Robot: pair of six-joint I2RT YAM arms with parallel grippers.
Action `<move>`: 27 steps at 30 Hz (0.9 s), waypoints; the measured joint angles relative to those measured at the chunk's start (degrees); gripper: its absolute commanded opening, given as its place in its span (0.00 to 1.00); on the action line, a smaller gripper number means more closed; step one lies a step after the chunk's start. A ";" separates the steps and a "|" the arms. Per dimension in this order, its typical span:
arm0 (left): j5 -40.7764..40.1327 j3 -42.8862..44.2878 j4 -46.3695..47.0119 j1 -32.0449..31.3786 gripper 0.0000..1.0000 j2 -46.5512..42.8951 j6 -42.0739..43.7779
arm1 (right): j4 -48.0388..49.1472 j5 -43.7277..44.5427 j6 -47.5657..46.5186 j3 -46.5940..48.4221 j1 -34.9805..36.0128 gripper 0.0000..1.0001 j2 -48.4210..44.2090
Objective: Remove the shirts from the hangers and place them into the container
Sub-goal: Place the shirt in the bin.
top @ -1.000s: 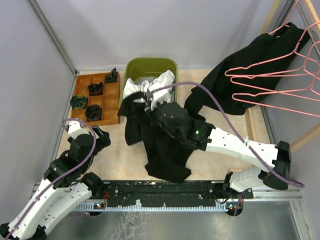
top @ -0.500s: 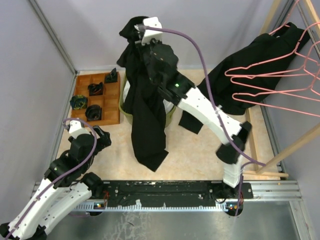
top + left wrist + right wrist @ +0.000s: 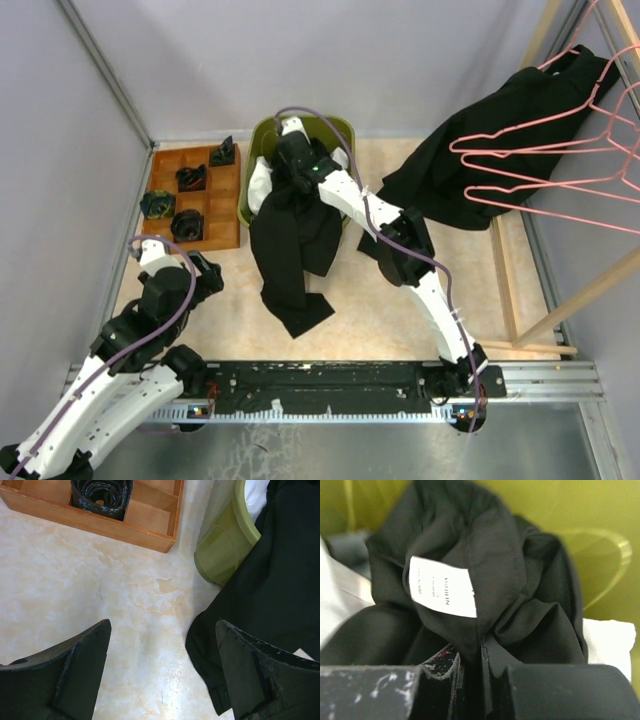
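A black shirt (image 3: 290, 240) hangs out of the olive-green container (image 3: 345, 125), over its near rim and down onto the table. My right gripper (image 3: 290, 160) is inside the container, shut on that shirt's collar; the right wrist view shows black cloth with a white label (image 3: 442, 592) pinched between the jaws (image 3: 470, 655). A white shirt (image 3: 258, 180) and some grey cloth (image 3: 340, 545) lie in the container. Another black shirt (image 3: 490, 140) hangs on pink hangers (image 3: 560, 170) at the right. My left gripper (image 3: 162, 625) stands open and holds nothing, well above the table left of the shirt's hem (image 3: 260, 610).
A brown wooden compartment tray (image 3: 222, 185) with dark coiled items sits left of the container. Light wooden rack poles (image 3: 590, 290) stand along the right side. Grey walls close the back and left.
The right arm lifted the black shirt high off the table, then lowered its collar into the container. The shirt now drapes over the near rim. The left arm stayed still.
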 measured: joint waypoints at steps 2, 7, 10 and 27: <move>0.02 -0.02 0.07 0.00 0.91 0.07 0.15 | -2.36 -2.51 1.62 -0.26 -1.01 0.20 2.27; 0.35 -0.02 0.35 0.00 0.91 0.15 0.48 | -7.04 -6.67 4.11 2.62 -3.06 0.33 5.73; 0.50 -0.02 0.44 0.00 0.91 0.15 0.59 | -8.33 -7.76 4.42 3.93 -3.23 0.49 5.18; 0.68 -0.04 0.55 0.00 0.90 0.63 0.81 | -1.88 -20.04 2.08 -23.67 -0.07 0.94 -40.59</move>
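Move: The bin is right under the right hand, which holds the black shirt's collar: its middle is about 5 cm back and 9 cm below. The shirt's bulk trails some 15 cm back over the near rim; the white shirt already in the bin lies 5 cm back and 8 cm down. The orange tray is about 24 cm left, 5 cm back, 15 cm lower. From the left hand the bin is roughly 27 cm ahead, 19 cm right, 12 cm below. The black shirt's collar is lowered about 7 cm deeper into the bin by the right hand, fingers tipping some 10 degrees further down. They open wide from nearly shut and let go. The hand then climbs fast out of the bin, roughly 27 cm, drawing back towards the base and slightly right while swinging counter-clockwise and rolling left side up. ##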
